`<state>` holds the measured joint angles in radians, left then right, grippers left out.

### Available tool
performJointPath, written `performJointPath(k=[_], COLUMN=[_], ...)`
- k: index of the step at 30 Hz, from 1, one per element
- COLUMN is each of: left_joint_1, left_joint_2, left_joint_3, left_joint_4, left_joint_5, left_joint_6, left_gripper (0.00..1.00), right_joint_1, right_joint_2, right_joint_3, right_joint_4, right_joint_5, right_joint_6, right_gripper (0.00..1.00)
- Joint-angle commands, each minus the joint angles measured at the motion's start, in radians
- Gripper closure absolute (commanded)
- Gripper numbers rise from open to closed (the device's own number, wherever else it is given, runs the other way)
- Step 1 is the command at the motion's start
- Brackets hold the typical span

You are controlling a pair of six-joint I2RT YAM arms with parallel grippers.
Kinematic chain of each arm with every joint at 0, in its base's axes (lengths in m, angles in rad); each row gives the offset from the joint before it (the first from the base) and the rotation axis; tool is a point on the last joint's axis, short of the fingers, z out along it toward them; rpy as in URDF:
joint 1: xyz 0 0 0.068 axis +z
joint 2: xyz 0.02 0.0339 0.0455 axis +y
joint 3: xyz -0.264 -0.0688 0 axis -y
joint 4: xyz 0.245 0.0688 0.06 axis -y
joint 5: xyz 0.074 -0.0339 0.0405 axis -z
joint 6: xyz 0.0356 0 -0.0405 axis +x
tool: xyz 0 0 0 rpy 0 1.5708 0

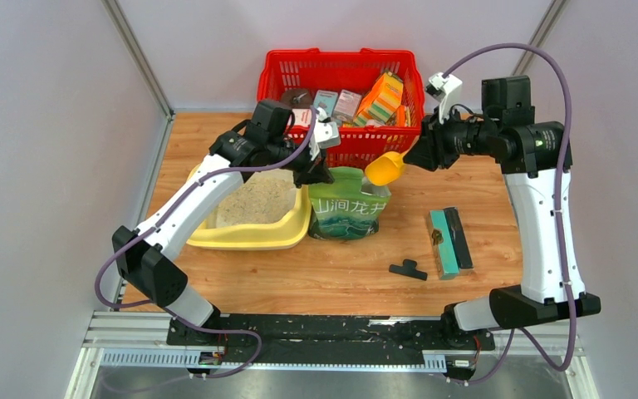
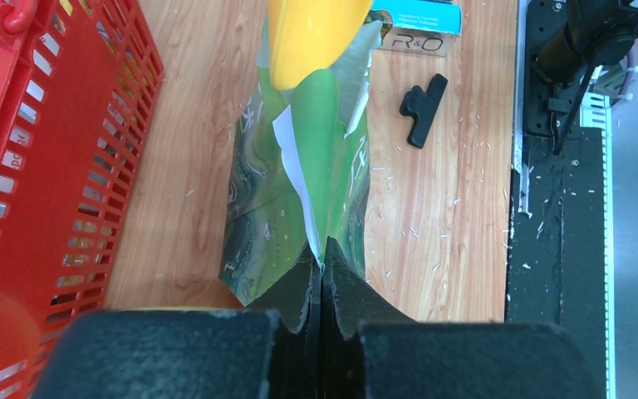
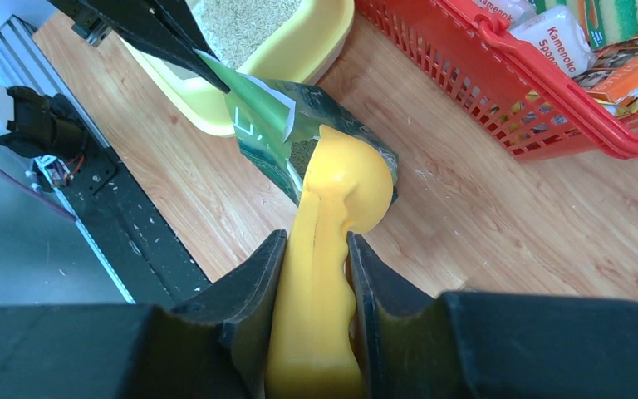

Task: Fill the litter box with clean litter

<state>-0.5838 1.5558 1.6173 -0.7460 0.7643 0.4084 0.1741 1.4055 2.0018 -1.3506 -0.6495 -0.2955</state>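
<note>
The pale-yellow litter box (image 1: 245, 241) lies at the left of the table, with beige clean litter (image 1: 257, 199) heaped inside. To its right stands a green bag (image 1: 349, 208) with its top open. My left gripper (image 2: 322, 253) is shut on the bag's (image 2: 274, 208) torn top edge at the side nearest the box. My right gripper (image 3: 316, 241) is shut on the handle of a yellow scoop (image 3: 345, 179). The scoop's bowl (image 1: 385, 169) hangs at the bag's mouth (image 3: 274, 133). The right wrist view also catches the litter (image 3: 245, 21) and the box's rim (image 3: 299, 50).
A red mesh basket (image 1: 341, 83) full of packets stands at the back, just behind the bag and both grippers. A black clip (image 1: 408, 269) and a teal box (image 1: 449, 241) lie on the wood to the right. Stray grains dot the black rail at the near edge.
</note>
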Motion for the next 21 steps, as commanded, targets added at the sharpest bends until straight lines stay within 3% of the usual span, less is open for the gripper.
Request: performJointPath(k=[1,10,13,18,21], left_joint_1=[0.001,0.001,0.001,-0.019,-0.039], left_joint_2=[-0.054,-0.103,-0.134,-0.178,-0.181], left_joint_3=[0.021,-0.059,-0.108,-0.195,-0.227], left_joint_4=[0.138,0.241,0.321,0.465,0.551], left_joint_5=[0.067,0.043,0.038,-0.003,-0.052], left_joint_6=[-0.046,-0.095,-0.146,-0.212,-0.218], left_gripper=[1.00,1.00,1.00,1.00,1.00], right_joint_1=[0.031,0.064,0.084,0.088,0.117], right_joint_2=[-0.027,0.064,0.092,0.121,0.142], right_joint_3=[-0.018,0.009,-0.008,-0.037,-0.034], right_joint_4=[-0.134,-0.228,-0.206,-0.099,-0.082], right_joint_5=[0.054,0.093,0.136,0.175,0.204], right_joint_6=[-0.059,-0.111,-0.059,0.194,0.239], right_gripper=[1.00,1.00,1.00,1.00,1.00])
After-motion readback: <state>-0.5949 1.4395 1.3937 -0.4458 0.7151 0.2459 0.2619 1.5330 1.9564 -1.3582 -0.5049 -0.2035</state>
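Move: The open mouth of the litter bag lies about 10 cm left of the right hand, 3 cm ahead and 12 cm below; that hand holds the yellow scoop. The red basket's middle is some 25 cm ahead and 14 cm left of the right hand; the black clip lies 10 cm back, level sideways. From the left hand, pinching the bag's rim, the mouth is about 9 cm right, 1 cm back and slightly below; the litter box sits 19 cm left, 3 cm ahead. Lower the right gripper about 6 cm, working some 2.5 cm forward once the descent is under way, so the scoop's bowl goes down into the bag mouth; keep its grip on the handle and tip it down by roughly 10 degrees towards the end. Hold the left gripper in place, still shut on the bag's rim, turning its wrist only slightly. ##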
